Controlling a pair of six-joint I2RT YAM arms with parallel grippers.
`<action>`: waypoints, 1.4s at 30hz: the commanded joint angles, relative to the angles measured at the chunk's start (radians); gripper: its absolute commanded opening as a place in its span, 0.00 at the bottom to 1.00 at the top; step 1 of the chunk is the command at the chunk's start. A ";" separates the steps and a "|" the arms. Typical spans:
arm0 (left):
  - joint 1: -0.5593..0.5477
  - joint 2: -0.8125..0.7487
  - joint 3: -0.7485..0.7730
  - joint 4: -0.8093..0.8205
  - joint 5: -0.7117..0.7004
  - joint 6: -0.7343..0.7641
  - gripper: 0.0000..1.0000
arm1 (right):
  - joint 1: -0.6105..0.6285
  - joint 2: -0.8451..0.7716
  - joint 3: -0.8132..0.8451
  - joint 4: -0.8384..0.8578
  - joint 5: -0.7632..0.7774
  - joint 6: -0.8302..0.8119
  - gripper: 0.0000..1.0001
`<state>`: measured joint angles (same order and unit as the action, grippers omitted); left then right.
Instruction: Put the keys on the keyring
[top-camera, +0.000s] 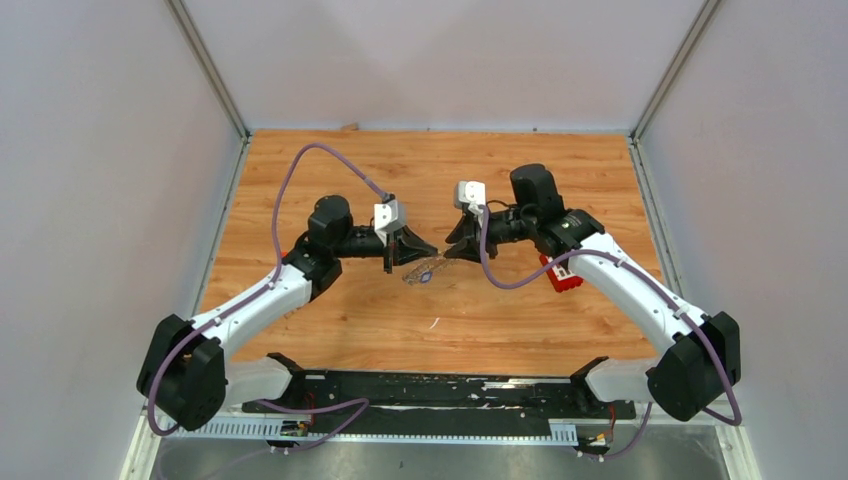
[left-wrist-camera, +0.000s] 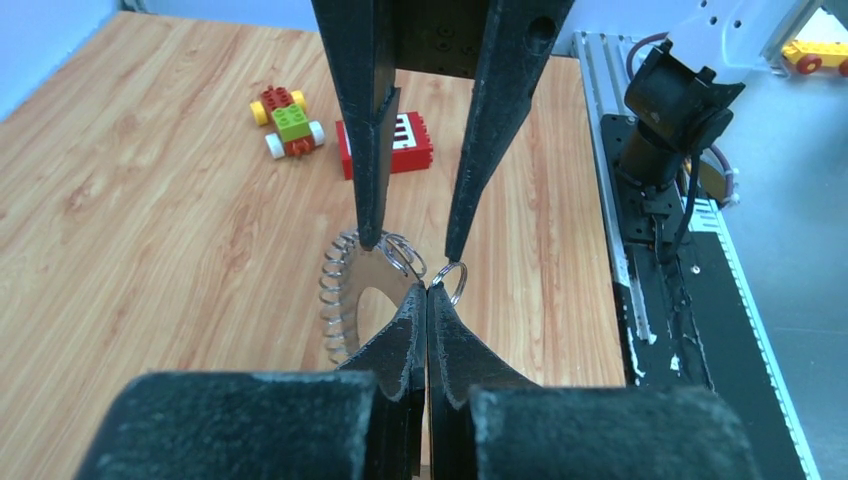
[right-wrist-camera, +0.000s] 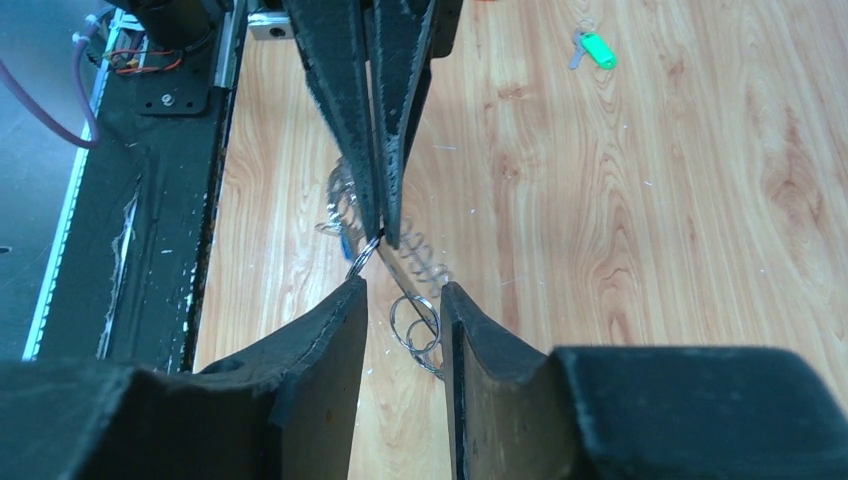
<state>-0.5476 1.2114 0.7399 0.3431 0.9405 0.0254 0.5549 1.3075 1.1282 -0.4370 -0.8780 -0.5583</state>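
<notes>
The keyring (left-wrist-camera: 340, 300), a silver ring edged with wire loops, hangs high above the wood between my two grippers. My left gripper (left-wrist-camera: 427, 288) is shut on the keyring's rim, next to a small split ring (left-wrist-camera: 452, 279). My right gripper (right-wrist-camera: 400, 290) faces it with its jaws open, and the keyring's small silver rings (right-wrist-camera: 415, 322) show in the gap between its fingers. A bit of the blue key (right-wrist-camera: 346, 243) peeks out by the left fingertips. The green key (right-wrist-camera: 595, 48) lies alone on the wood further off. From above, the keyring (top-camera: 425, 270) shows between both grippers.
A red block with white squares (left-wrist-camera: 385, 145) and a small toy car of bricks (left-wrist-camera: 290, 122) lie on the wood past the right arm. The black base rail (top-camera: 450, 392) runs along the near edge. Grey walls close in three sides.
</notes>
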 joint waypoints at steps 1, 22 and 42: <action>0.008 -0.044 -0.005 0.139 -0.010 -0.061 0.00 | 0.004 0.005 0.025 -0.052 -0.093 -0.060 0.35; 0.008 -0.019 -0.014 0.172 -0.032 -0.097 0.00 | 0.010 0.031 0.033 0.033 -0.066 0.053 0.27; 0.008 0.001 -0.017 0.167 -0.030 -0.097 0.00 | 0.028 0.003 0.003 0.108 0.059 0.078 0.00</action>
<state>-0.5346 1.2167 0.7204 0.4366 0.8837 -0.0654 0.5739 1.3392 1.1320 -0.4099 -0.8623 -0.4946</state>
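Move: The small wire ring of the keyring is already pinched in the left fingertips, its free part about 1 cm to that hand's right. From the half-open right fingers it lies roughly 2 cm left, 1 cm back and level. The coil-edged disc hangs below: from the right hand about 3 cm left, 2 cm back and 5 cm down. The blue tag hangs about 4 cm left, 3 cm back and 5 cm below that hand. Keep the left gripper shut on the small wire ring, easing it up about 1 cm, then forward about 1 cm in all. Draw the half-open right fingers back some 1.5 cm, then bring them forward again and about 1 cm left to the left fingertips, closing them to pinch the wire there. ##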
